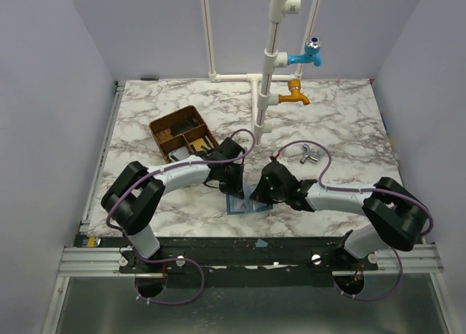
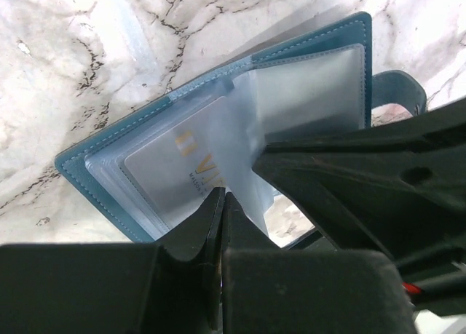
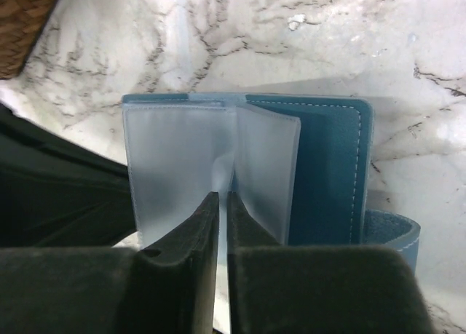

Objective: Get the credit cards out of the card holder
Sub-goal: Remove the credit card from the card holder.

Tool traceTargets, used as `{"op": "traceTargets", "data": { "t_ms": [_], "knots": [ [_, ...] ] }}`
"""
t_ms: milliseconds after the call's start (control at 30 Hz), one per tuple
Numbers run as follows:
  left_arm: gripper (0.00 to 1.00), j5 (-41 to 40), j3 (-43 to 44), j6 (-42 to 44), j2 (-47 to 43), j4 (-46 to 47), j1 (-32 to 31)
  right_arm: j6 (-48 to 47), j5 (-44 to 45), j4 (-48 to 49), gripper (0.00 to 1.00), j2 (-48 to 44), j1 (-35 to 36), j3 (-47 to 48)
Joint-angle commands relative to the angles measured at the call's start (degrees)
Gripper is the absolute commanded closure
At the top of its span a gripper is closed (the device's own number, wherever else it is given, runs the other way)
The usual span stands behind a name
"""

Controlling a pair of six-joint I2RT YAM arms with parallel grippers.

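Note:
The blue card holder (image 1: 244,204) lies open on the marble between both grippers, its frosted plastic sleeves fanned up. In the left wrist view a pale credit card (image 2: 182,163) with gold lettering shows at a sleeve of the card holder (image 2: 320,50), and my left gripper (image 2: 222,197) is shut on that card's near edge. My right gripper (image 3: 223,196) is just letting go of a puckered clear sleeve leaf of the card holder (image 3: 328,167), with only a thin slit between its jaws. Seen from the top, the left gripper (image 1: 231,188) and the right gripper (image 1: 261,196) almost meet over the holder.
A brown divided tray (image 1: 182,134) stands just behind the left arm. A white pipe stand (image 1: 271,72) with a blue tap and an orange tap rises at the back. A small metal fitting (image 1: 306,156) lies behind the right arm.

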Motion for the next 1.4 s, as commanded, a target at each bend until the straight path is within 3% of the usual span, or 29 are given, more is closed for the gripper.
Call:
{"op": "traceTargets", "data": {
  "t_ms": [0,300,467,700,933,1367],
  "knots": [
    [1.0,0.27,2.92,0.23,1.37,0.95,-0.71,-1.89,0.34,-3.73,0.83,-3.91,0.1,1.88],
    [1.0,0.59,6.38,0.57,2.95,0.16,-1.75,-2.09,8.25,-17.35,0.47,-8.25,0.03,7.42],
    [1.0,1.22,8.64,0.85,5.14,-0.19,-2.85,-1.5,13.61,-23.3,0.34,-14.67,0.03,6.84],
    [1.0,1.25,13.47,0.74,11.31,-1.52,-4.65,-0.79,16.35,-25.7,0.33,-21.79,0.03,5.25],
    [1.0,1.76,15.22,-0.3,15.61,-1.09,-5.07,-0.75,14.6,-24.76,0.33,-22.38,0.03,4.11],
    [0.99,-1.11,12.94,0.87,4.02,-2.62,-2.35,-1.94,5.73,-15.79,0.36,-18.1,0.08,3.3]
  ]
}}
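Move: The clear sleeve over the card holder's right half lies about 5 cm to the left gripper's right, 1 cm ahead and 2 cm lower; the VIP card is almost under that gripper, 1 cm ahead and 1 cm left, also 2 cm down. The woven tray sits some 17 cm ahead and 15 cm left of the left gripper. From the right gripper, the sleeve is roughly 2 cm right, 1 cm ahead and 1 cm down, the holder's strap about 8 cm right and 2 cm back. Open the right fingers to about two thirds to free the clear sleeve and lift them some 9 cm, drawing right by about 5 cm. Meanwhile bring the left gripper, kept shut, about 6 cm right from the VIP card across to the sleeve on the right half, with a small rise on the way; dip about 3 cm down towards that sleeve, then lift back up. ##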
